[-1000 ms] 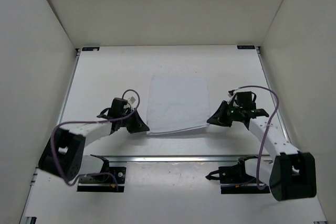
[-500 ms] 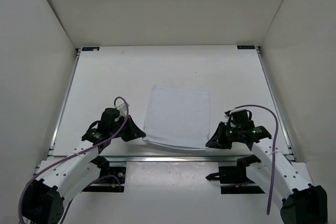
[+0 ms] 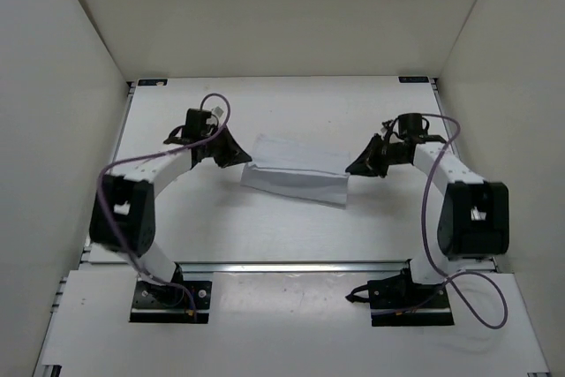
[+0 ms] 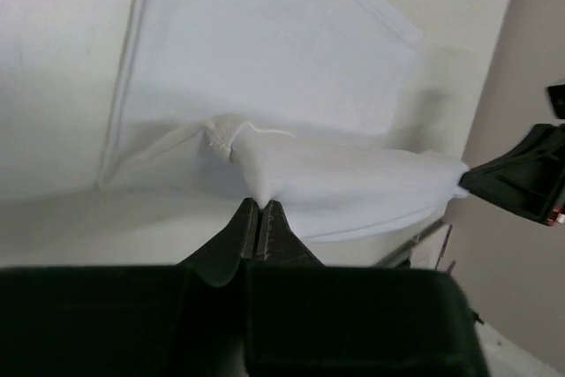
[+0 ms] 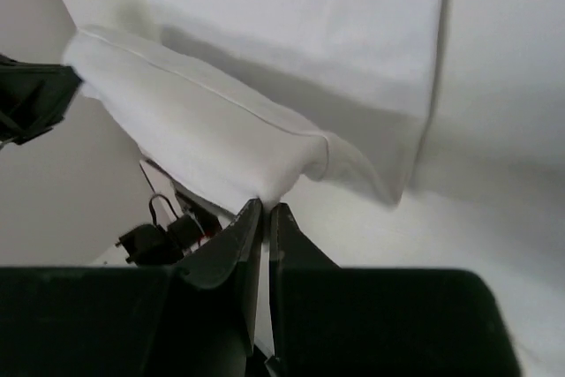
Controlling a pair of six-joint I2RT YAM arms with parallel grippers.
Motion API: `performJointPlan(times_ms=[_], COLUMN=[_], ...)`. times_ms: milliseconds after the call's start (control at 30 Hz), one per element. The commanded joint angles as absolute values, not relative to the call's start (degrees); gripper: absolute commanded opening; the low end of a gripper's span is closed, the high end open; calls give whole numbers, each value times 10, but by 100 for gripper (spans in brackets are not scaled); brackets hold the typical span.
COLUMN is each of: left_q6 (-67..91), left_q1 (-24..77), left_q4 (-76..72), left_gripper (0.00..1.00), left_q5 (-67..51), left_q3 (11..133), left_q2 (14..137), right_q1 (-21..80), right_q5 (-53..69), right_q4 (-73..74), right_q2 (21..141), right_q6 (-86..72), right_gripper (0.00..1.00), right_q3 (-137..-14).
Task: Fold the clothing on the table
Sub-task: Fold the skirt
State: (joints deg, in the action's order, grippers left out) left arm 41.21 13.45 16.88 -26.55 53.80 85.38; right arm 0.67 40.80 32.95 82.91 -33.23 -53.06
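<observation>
The white clothing (image 3: 296, 176) lies mid-table, its near edge lifted and doubled back over the part still flat on the table (image 3: 265, 236). My left gripper (image 3: 245, 163) is shut on the clothing's left corner, and the fabric bunches at its tips (image 4: 259, 204). At the opposite corner my right gripper (image 3: 351, 168) is shut on the cloth, the hem pinched between its fingers (image 5: 265, 207). The held edge sags between the two grippers above the flat layer (image 4: 265, 59), whose hem line (image 5: 437, 86) shows in the right wrist view.
A metal rail (image 3: 291, 266) runs along the table's near edge, with the two arm bases (image 3: 172, 297) (image 3: 402, 299) just behind it. White enclosure walls (image 3: 62, 130) close in left, right and back. Black corner marks (image 3: 152, 82) sit at the far corners.
Both grippers first drew the clothing's near edge toward the bases, then carried it up and away toward the far side, so the cloth now doubles over itself. Both arms stretched forward.
</observation>
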Motion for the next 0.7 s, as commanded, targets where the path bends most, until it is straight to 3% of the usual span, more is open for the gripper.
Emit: performJointPlan(times_ms=[0,67,100,167,233,267,400,500,667], left_q6=[410,415,416,412,420,425,453,454,393], left_q1=[127,131,130,129,113,109,87,72,70], left_q4=[129,137,146,174,193,184,99,52,77], left_gripper=[5,22,22,27,47,48,51,50,54], left_q5=[-281,-290,-291,-294,-318,-328,-364,-366,-287], left_q3=[642,732,794,894,981,989,880,743,590], left_q2=[992,1062,1114,1176,1232,1242,1197,1124,1011], right_q1=[-17,-30,-37,-51,-64,-66,-63,-48,-6], right_q5=[399,401,399,382,370,374,361,325,291], right_q4=[267,251,244,207,176,159,170,157,74], right_q2=[944,1005,1034,1058,1067,1059,1011,949,849], right_q6=[-293,-304,-302,-315,-329,-334,-325,-322,-409], right_gripper=[0,2,5,37,53,56,58,58,56], right_q3=[-634,-702,-716,-765,-773,-768,-720,-611,-460])
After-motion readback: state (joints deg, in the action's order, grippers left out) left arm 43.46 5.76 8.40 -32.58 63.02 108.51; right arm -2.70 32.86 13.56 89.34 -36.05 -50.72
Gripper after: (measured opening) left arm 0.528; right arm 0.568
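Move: Both hands already pinch the raised edge of the skirt between them. The skirt's lying far half, over which this edge goes, has its middle about 6 cm ahead of the left hand, 12 cm to its right and 11 cm below; from the right hand it is about 9 cm ahead, 10 cm left and 11 cm below. The skirt's near edge lies roughly 6 cm back and 11 cm right of the left hand, 2 cm back and 12 cm left of the right. Both hands sweep the pinched edge of the skirt fast forward over its lying far half, about 16 to 18 cm, the left sinking some 4 cm and the right about 2 cm while drifting outward, and on the way their fingers open to about half and let go of the cloth. Then both turn back towards the base by about 10 cm, sinking a little more, the left easing out to its left, the right coming slightly in again with its wrist turned some 15 degrees from where it began, and they end open beside the skirt's two side edges. ##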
